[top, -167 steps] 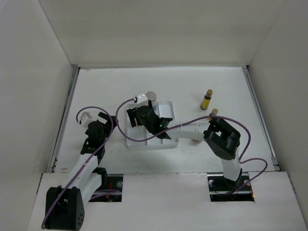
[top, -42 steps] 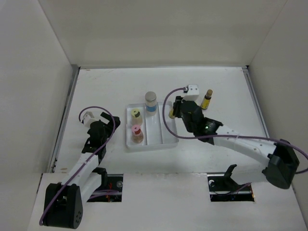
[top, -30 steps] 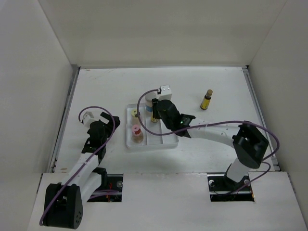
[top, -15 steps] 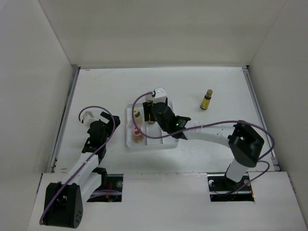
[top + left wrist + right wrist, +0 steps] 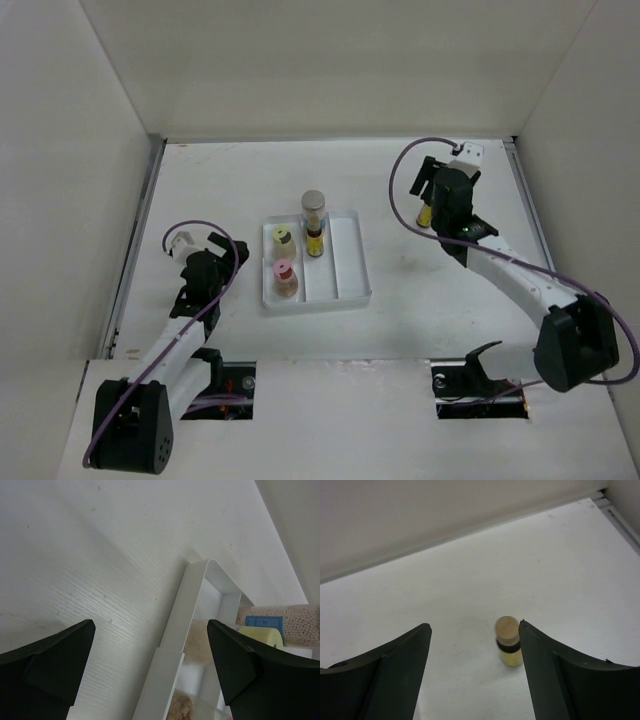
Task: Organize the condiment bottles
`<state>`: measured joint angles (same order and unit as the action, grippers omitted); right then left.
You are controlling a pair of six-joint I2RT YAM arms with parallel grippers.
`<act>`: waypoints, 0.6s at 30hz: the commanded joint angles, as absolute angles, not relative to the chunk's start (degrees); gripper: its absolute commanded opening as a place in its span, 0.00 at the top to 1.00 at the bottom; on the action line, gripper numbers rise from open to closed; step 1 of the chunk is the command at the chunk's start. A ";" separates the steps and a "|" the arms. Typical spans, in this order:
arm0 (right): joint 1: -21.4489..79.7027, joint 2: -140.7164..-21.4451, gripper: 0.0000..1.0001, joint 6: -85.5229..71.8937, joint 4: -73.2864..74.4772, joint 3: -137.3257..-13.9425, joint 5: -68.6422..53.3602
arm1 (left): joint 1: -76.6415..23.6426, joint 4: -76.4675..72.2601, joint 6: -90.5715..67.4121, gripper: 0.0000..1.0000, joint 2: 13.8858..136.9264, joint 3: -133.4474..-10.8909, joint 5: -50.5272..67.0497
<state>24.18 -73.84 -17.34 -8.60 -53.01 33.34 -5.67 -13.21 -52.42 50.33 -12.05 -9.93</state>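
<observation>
The white tray [image 5: 350, 262] holds the yellow-green-capped bottle [image 5: 282, 238] and the pink-capped bottle [image 5: 284, 275] in its left compartment. One slim amber bottle [image 5: 315, 241] stands in its middle compartment. The grey-lidded jar [image 5: 314, 203] stands at the tray's far edge. The second amber bottle [image 5: 424, 216] stands at the back right, mostly hidden under my right gripper [image 5: 432, 195]. In the right wrist view it [image 5: 509, 642] stands upright between the open jaws of that gripper [image 5: 474, 630], close to the right finger [image 5: 555, 670]. My left gripper [image 5: 222, 256] is open and empty, left of the tray.
In the left wrist view my open gripper [image 5: 150, 625] faces the tray's near-left rim [image 5: 192, 600], with the jar's blue label [image 5: 265, 621] and the yellow-green cap [image 5: 260, 635] beyond. White walls enclose the table; the back wall [image 5: 445, 510] is close behind the right gripper.
My right gripper carried an amber bottle to the tray's middle compartment, let it go, and swung to the back right over the second amber bottle. The left arm has not moved.
</observation>
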 commanded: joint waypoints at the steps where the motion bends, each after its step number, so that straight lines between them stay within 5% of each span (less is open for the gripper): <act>1: 21.15 -79.70 0.22 -13.98 -5.37 -56.41 32.34 | -5.32 -14.76 -51.59 0.00 50.27 -13.45 -10.28; 7: 18.06 -89.37 0.26 -14.15 -5.54 -60.72 30.76 | -5.23 -14.85 -51.42 0.00 51.50 -13.54 -10.81; 13: 18.06 -90.36 0.64 -14.15 -8.69 -60.21 32.86 | -5.14 -14.50 -51.06 0.00 51.15 -13.54 -11.34; 18: 25.50 -81.41 0.70 -13.45 -10.55 -56.78 35.42 | -5.31 -14.50 -51.24 0.00 51.50 -13.71 -11.34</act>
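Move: The yellow bottle still standing on the table is about 4 cm ahead of the right hand, 3 cm to its right, its middle some 16 cm below. The white tray's centre lies some 26 cm to the hand's left and 9 cm back, 21 cm below. In it, the blue-labelled jar stands 27 cm left and about level fore-and-aft, 15 cm below. From the idle left hand, the yellow bottle is about 52 cm right and 9 cm ahead, at about its height. Down and slightly forward and right, the right hand drops about 11 cm onto the yellow bottle's top, its fingers tilting some 15 degrees farther down as it comes. The open fingers shut on the cap end and pinch it from both sides; then, keeping that grip, the hand turns back, rising and drawing towards its base and left by about a centimetre each way. ##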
